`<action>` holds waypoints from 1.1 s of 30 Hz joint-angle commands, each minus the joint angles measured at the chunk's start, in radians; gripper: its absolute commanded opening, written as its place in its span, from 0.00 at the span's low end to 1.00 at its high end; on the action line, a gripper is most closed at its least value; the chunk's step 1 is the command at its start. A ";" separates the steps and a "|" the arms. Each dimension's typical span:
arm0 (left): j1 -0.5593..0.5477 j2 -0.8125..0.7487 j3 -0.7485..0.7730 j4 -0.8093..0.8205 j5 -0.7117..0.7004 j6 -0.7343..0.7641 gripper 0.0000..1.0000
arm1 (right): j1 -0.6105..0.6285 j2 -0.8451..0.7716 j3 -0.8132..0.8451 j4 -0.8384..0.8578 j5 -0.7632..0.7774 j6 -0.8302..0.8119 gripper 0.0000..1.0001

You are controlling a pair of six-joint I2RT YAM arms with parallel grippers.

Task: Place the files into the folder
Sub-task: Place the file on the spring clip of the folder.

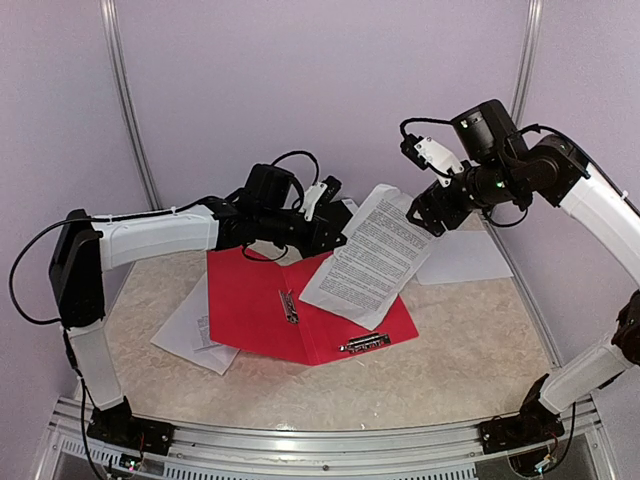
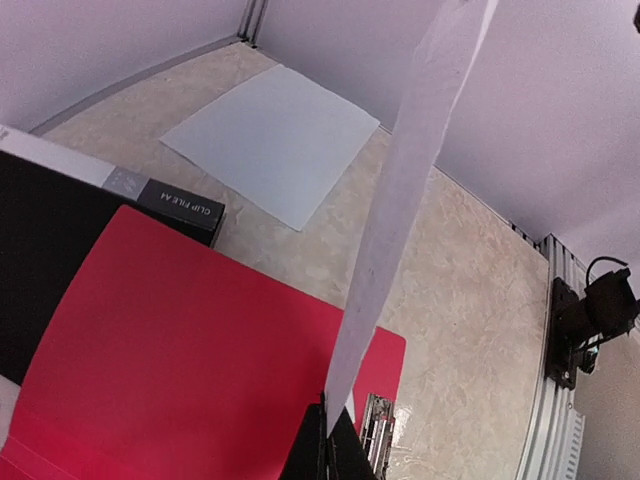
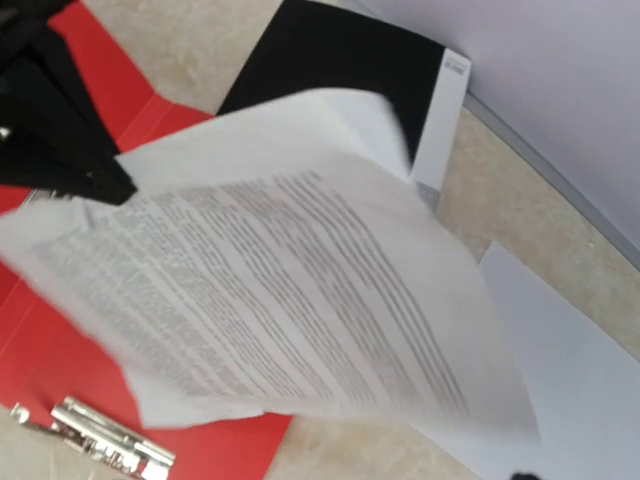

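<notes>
The red folder (image 1: 270, 300) lies open on the table, with metal clips (image 1: 365, 343) at its spine and its near edge. One of the files, a printed sheet (image 1: 370, 255), hangs tilted above the folder's right half. My left gripper (image 1: 335, 238) is shut on the sheet's left edge; in the left wrist view the sheet (image 2: 400, 200) rises edge-on from the closed black fingertips (image 2: 330, 415). My right gripper (image 1: 422, 215) hovers by the sheet's upper right corner, and only my left gripper pinches the blurred sheet (image 3: 300, 280) in the right wrist view. A blank file (image 1: 460, 258) lies at the back right.
More white sheets (image 1: 195, 330) stick out from under the folder's left side. A black clip-file pack (image 2: 60, 230) lies behind the folder. Purple walls close in the back and sides, and an aluminium rail (image 1: 300, 440) runs along the near edge.
</notes>
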 commanded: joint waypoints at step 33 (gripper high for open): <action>0.089 0.096 -0.330 0.273 -0.171 -0.881 0.00 | -0.029 -0.019 -0.132 0.088 -0.044 0.067 0.79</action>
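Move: The left hand holds the printed sheet by its left edge. The right half of the open red folder lies about 21 cm below that hand, its middle some 4 cm ahead and 4 cm right. The lower spring clip is roughly 8 cm back and 7 cm right, the left clip about 2 cm ahead and 12 cm left. From the right hand, the folder half is around 10 cm ahead, 11 cm left and 33 cm below. Down by about 12 cm, the left hand lowers the sheet towards the folder's right half, swinging forward and left over the first half and then sinking almost straight. It rolls some 55 degrees counter-clockwise about its finger line and keeps the left edge pinched. The right hand, already open and clear, sinks about 3 cm. ##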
